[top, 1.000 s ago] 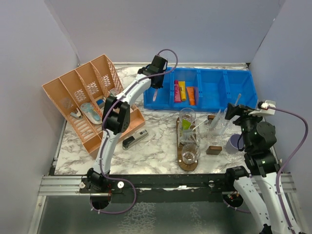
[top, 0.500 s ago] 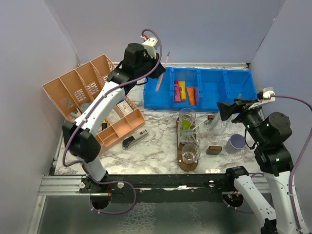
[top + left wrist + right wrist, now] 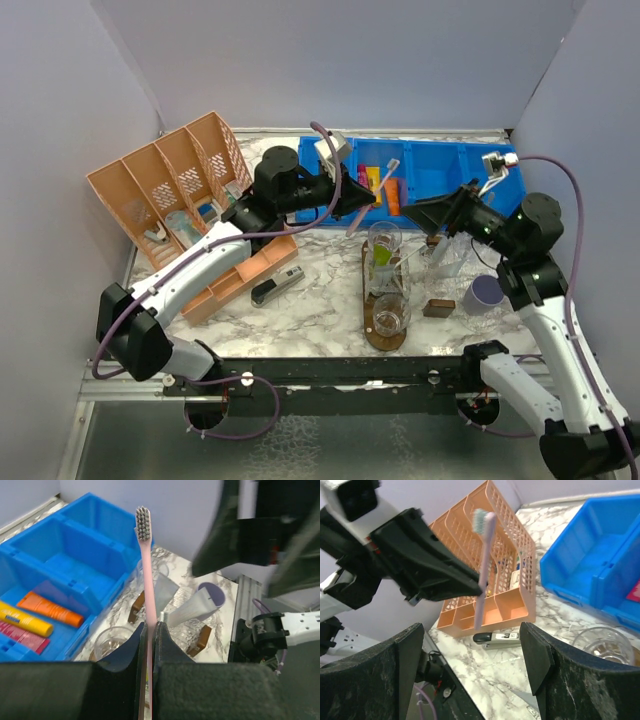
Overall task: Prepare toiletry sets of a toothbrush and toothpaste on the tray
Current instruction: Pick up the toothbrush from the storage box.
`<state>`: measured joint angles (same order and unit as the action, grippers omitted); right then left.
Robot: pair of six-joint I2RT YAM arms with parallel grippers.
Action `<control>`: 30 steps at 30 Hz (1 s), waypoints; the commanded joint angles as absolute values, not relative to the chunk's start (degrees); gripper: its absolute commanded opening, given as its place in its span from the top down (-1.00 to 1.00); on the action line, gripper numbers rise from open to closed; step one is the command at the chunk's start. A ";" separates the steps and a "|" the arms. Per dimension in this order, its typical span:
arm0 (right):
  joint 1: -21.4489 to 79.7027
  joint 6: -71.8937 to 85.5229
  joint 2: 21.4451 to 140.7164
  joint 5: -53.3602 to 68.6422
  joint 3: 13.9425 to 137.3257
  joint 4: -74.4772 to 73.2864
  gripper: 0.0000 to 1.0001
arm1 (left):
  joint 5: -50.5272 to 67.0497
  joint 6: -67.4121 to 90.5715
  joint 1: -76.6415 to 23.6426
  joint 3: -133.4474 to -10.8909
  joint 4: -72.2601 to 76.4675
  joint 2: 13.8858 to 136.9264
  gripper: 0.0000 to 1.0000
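Observation:
My left gripper (image 3: 366, 202) is shut on a pink toothbrush (image 3: 378, 190), held in the air over the far end of the tray with the bristles up (image 3: 143, 517). In the left wrist view its jaws (image 3: 149, 630) pinch the handle. My right gripper (image 3: 421, 218) hangs open just to the right, facing the toothbrush (image 3: 484, 570) with nothing between its fingers (image 3: 537, 655). The dark brown tray (image 3: 369, 272) carries clear tumblers. The far tumbler (image 3: 383, 238) holds a lime green tube (image 3: 382, 256). The near tumbler (image 3: 391, 318) looks empty.
A blue bin (image 3: 440, 180) at the back holds red, yellow and orange tubes (image 3: 391, 196). The orange divided basket (image 3: 185, 215) stands at the left, with a stapler (image 3: 277, 288) beside it. A purple cup (image 3: 484, 292), more clear tumblers (image 3: 447, 262) and small brown blocks (image 3: 438, 308) sit right of the tray.
My left arm swung from above the blue bin's left end up and to the right, carrying the toothbrush over the tray. My right gripper rose and turned leftward to face it.

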<state>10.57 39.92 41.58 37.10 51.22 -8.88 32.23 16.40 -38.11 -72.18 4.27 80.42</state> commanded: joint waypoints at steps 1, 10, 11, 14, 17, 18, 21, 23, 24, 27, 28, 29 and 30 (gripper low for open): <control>10.87 41.94 48.87 44.78 52.96 0.40 -0.56 | 35.32 15.48 -40.22 -71.14 10.28 78.24 1.00; 10.90 43.32 53.37 46.10 51.23 7.44 -0.06 | 36.10 16.74 -42.76 -71.22 10.78 79.32 1.00; 10.90 43.32 53.48 46.29 51.16 7.73 -0.06 | 36.20 16.78 -42.97 -71.46 10.42 79.68 1.00; 10.90 43.41 54.43 48.27 51.24 9.14 -0.06 | 36.46 16.71 -43.68 -72.27 9.35 80.86 1.00; 10.90 43.12 54.76 47.82 51.26 9.42 -0.03 | 36.47 16.50 -44.82 -72.33 9.06 81.24 1.00; 10.90 43.07 54.92 47.66 51.24 9.41 0.00 | 36.36 16.21 -45.27 -72.36 8.83 81.29 1.00; 10.90 42.56 54.91 48.20 51.14 8.85 0.38 | 35.39 15.15 -46.14 -72.56 7.70 81.43 1.00; 10.90 41.60 54.30 47.56 51.07 7.07 0.60 | 35.10 14.65 -46.69 -72.97 6.79 81.67 1.00; 10.90 41.04 53.64 47.21 51.06 5.97 0.73 | 35.07 14.52 -46.97 -73.03 6.76 81.72 1.00; 10.89 38.38 50.73 45.22 51.64 1.24 0.98 | 34.81 14.08 -47.71 -73.35 6.01 81.58 1.00; 10.90 36.95 49.42 43.53 52.25 -1.33 0.99 | 34.85 13.93 -47.78 -73.46 5.79 81.50 0.96; 10.90 35.52 48.05 41.29 53.01 -4.73 0.98 | 34.81 13.95 -47.82 -73.47 5.71 81.33 0.84; 10.90 33.94 46.71 38.99 53.87 -8.15 0.98 | 34.68 13.98 -47.89 -73.48 5.68 81.08 0.63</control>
<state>10.76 40.03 52.23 45.21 51.20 2.20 34.57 15.20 -47.27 -71.61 6.72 81.56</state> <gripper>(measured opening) 0.071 0.057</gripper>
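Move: The left hand already holds the pink toothbrush upright, head uppermost. Its head is roughly 10 cm ahead of the open right hand, 7 cm to its left and about level. From the left hand, the right hand's fingertips are some 7 cm back, 11 cm to the right and 5 cm higher. From the right hand, the glass with the green tube stands about 17 cm ahead, 5 cm left and 27 cm below; the orange tube lies some 29 cm ahead, 3 cm left. Pinching the toothbrush at its head, the right hand takes a second hold while the left fingers are still around the handle. The left brings the brush about 6 cm back and 4 to 5 cm right, turning some 10 degrees clockwise; the right reaches about 4 cm forward-left to meet it, then stays nearly still while its wide fingers close, easing slightly back at the end. ##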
